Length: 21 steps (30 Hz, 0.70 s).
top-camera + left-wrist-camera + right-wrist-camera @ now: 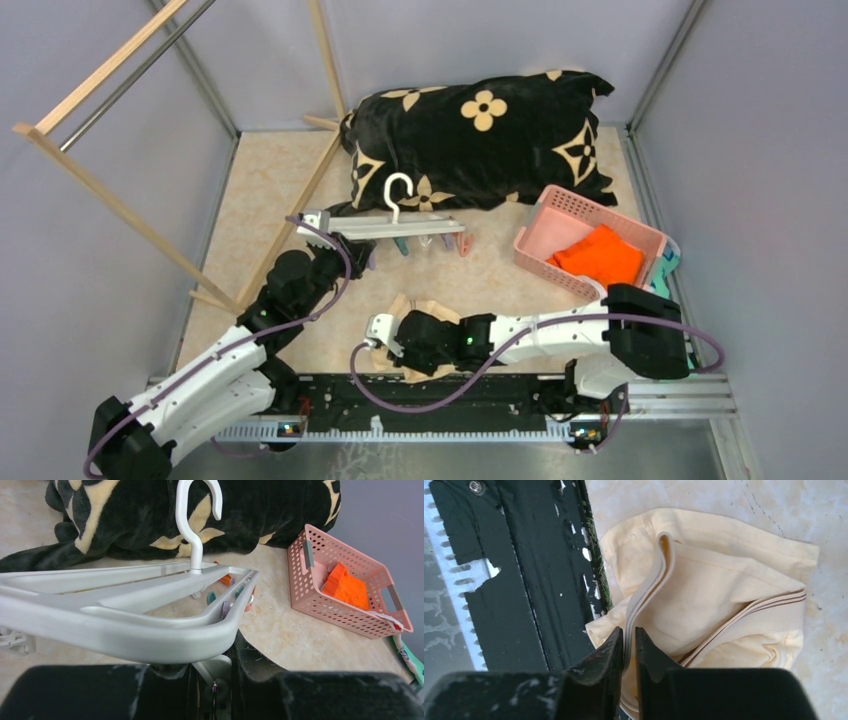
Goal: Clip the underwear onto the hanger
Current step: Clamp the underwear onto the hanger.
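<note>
The white hanger hangs level above the table, hook up, with small orange and teal clips dangling under it. My left gripper is shut on the hanger's left end. In the left wrist view the frame fills the picture, and a white part of it sits between my black fingers. The cream underwear lies crumpled on the table by the near edge, mostly hidden under my right arm in the top view. My right gripper is opening around its striped waistband.
A pink perforated basket with a bright orange cloth stands at the right. A black floral blanket lies at the back. A wooden rack leans at the left. The black base rail runs right beside the underwear.
</note>
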Each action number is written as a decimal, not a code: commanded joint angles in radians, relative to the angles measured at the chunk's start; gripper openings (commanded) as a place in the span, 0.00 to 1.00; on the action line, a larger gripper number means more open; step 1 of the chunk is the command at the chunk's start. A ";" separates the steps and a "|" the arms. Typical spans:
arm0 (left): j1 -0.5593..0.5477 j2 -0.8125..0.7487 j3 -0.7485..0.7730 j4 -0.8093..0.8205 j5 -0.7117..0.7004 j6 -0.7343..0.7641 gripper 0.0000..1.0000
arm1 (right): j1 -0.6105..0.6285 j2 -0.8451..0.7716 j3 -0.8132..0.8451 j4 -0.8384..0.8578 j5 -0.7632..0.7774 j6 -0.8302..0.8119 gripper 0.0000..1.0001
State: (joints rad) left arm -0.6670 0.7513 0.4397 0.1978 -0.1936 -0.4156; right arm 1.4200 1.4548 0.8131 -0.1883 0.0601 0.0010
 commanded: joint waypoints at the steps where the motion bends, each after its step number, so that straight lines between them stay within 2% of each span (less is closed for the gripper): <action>1: 0.007 0.000 -0.017 0.015 0.032 0.007 0.00 | 0.007 -0.060 -0.038 0.075 0.062 0.034 0.19; 9: 0.009 -0.004 -0.034 0.010 0.044 -0.004 0.00 | 0.007 -0.105 -0.124 0.170 0.073 0.059 0.33; 21: 0.009 0.009 -0.037 0.023 0.068 -0.022 0.00 | 0.018 -0.170 -0.230 0.334 0.058 0.088 0.39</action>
State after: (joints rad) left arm -0.6647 0.7517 0.4156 0.2176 -0.1539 -0.4419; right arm 1.4208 1.3460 0.6113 0.0238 0.1104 0.0711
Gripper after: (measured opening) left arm 0.255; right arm 0.373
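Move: The rim of the underwear's waistband stands between the right fingertips, about 1 cm below the hand point and 1 cm to its left. The rest of the underwear lies bunched with its middle some 4 cm ahead, 2 cm to the right and 5 cm lower. The hanger's middle is roughly 24 cm straight ahead and 13 cm higher. From the left hand the waistband rim lies about 20 cm back, 5 cm right and 15 cm down. Sliding back along its own fingers, the right hand goes about 2 cm to the right and sinks 1 cm towards the bunched underwear while its barely parted fingers spread to over a third of their range, loosening from the waistband rim. It then nearly stops, and the fingertips tilt up some 5 degrees. ##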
